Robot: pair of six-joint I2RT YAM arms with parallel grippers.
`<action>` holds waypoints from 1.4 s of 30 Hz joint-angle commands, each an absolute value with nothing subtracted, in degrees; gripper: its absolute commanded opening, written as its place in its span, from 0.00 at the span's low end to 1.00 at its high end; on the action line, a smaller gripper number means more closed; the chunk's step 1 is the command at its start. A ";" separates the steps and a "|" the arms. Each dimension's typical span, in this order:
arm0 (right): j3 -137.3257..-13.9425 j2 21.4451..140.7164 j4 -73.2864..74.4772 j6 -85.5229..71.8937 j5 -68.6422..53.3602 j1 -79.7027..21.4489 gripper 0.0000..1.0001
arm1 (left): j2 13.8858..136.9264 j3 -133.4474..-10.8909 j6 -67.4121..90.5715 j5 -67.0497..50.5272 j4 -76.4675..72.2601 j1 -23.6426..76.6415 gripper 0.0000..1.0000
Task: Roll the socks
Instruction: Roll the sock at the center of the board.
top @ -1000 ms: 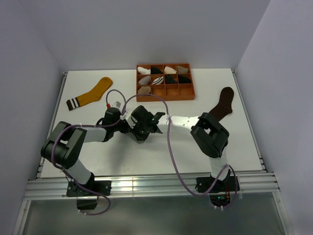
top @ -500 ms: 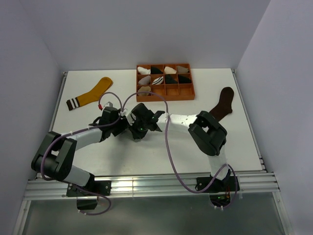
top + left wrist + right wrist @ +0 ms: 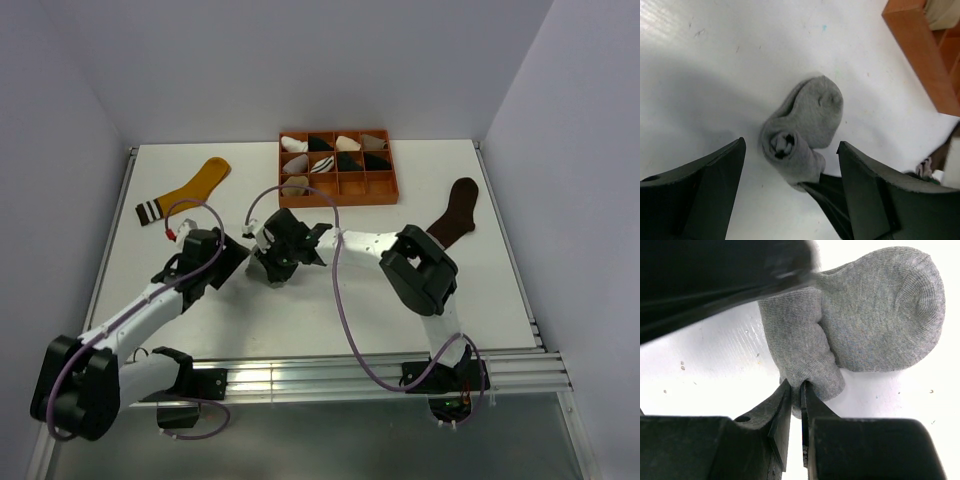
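The grey sock [image 3: 807,120] lies rolled into a bundle on the white table, its toe end [image 3: 890,305] still flat. My right gripper [image 3: 796,390] is shut on a fold at the end of the roll. Its dark finger [image 3: 832,197] shows under the roll in the left wrist view. My left gripper [image 3: 791,145] is open, one finger on each side of the roll and neither touching it. From above, the two grippers [image 3: 238,260] [image 3: 272,268] meet and hide the grey sock. The mustard sock [image 3: 190,188] lies flat at the back left, the dark brown sock [image 3: 455,212] at the right.
An orange compartment tray [image 3: 338,190] holding small sock bundles stands at the back centre, just beyond the grippers; its corner [image 3: 920,55] shows in the left wrist view. Purple cables loop over both arms. Grey walls enclose the table.
My left gripper has opened and drawn back to the left, off the grey roll, its arm stretching out low. The right gripper has shifted slightly left, still pinching the sock.
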State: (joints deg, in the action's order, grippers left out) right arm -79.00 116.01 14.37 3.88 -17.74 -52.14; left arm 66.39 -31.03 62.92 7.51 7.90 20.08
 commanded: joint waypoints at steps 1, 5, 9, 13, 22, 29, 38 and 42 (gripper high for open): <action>-79.54 120.15 19.16 3.78 -16.00 -52.82 0.00 | 60.65 -27.25 66.70 5.37 6.60 19.95 0.80; -80.85 120.67 20.30 3.34 -16.35 -52.91 0.00 | 58.72 -23.30 67.67 4.04 4.14 20.83 0.78; -82.09 121.11 22.41 2.99 -15.91 -53.00 0.00 | 58.27 -21.19 68.29 4.39 1.24 22.41 0.73; -82.97 121.11 23.29 2.73 -15.82 -53.09 0.00 | 59.41 -20.22 69.08 5.80 -1.04 23.64 0.69; -83.58 121.64 23.29 2.02 -16.79 -53.26 0.00 | 64.42 -19.34 69.52 7.56 -4.83 25.14 0.63; -83.32 121.29 22.50 1.23 -17.93 -53.26 0.00 | 67.76 -18.02 71.98 10.81 -3.60 25.14 0.52; -79.28 117.60 18.20 0.09 -20.30 -53.44 0.00 | 75.14 -20.74 71.01 12.48 -1.32 25.14 0.52; -79.01 117.51 17.40 -1.84 -20.57 -53.88 0.02 | 77.16 -21.00 71.54 12.13 -0.62 25.05 0.52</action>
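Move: The grey sock's roll lies about 4 cm to the left gripper's right, level with it fore and aft, and about 5 cm below its open fingers. The right gripper already pinches the roll's right end, with the roll's middle about 3 cm to that gripper's left and level with it. From the left gripper, the sock box is centred about 25 cm ahead and 24 cm right, the mustard sock roughly 17 cm ahead and 17 cm left. Draw the left gripper back about 4 cm while it sinks, then ease it rightward, on down and a little forward again, ending some 5 cm lower with its fingers either side of the grey roll's free left end. Narrow the fingers from wide to about half open as you come in. Keep the right gripper in place, still pinching the roll's other end. ##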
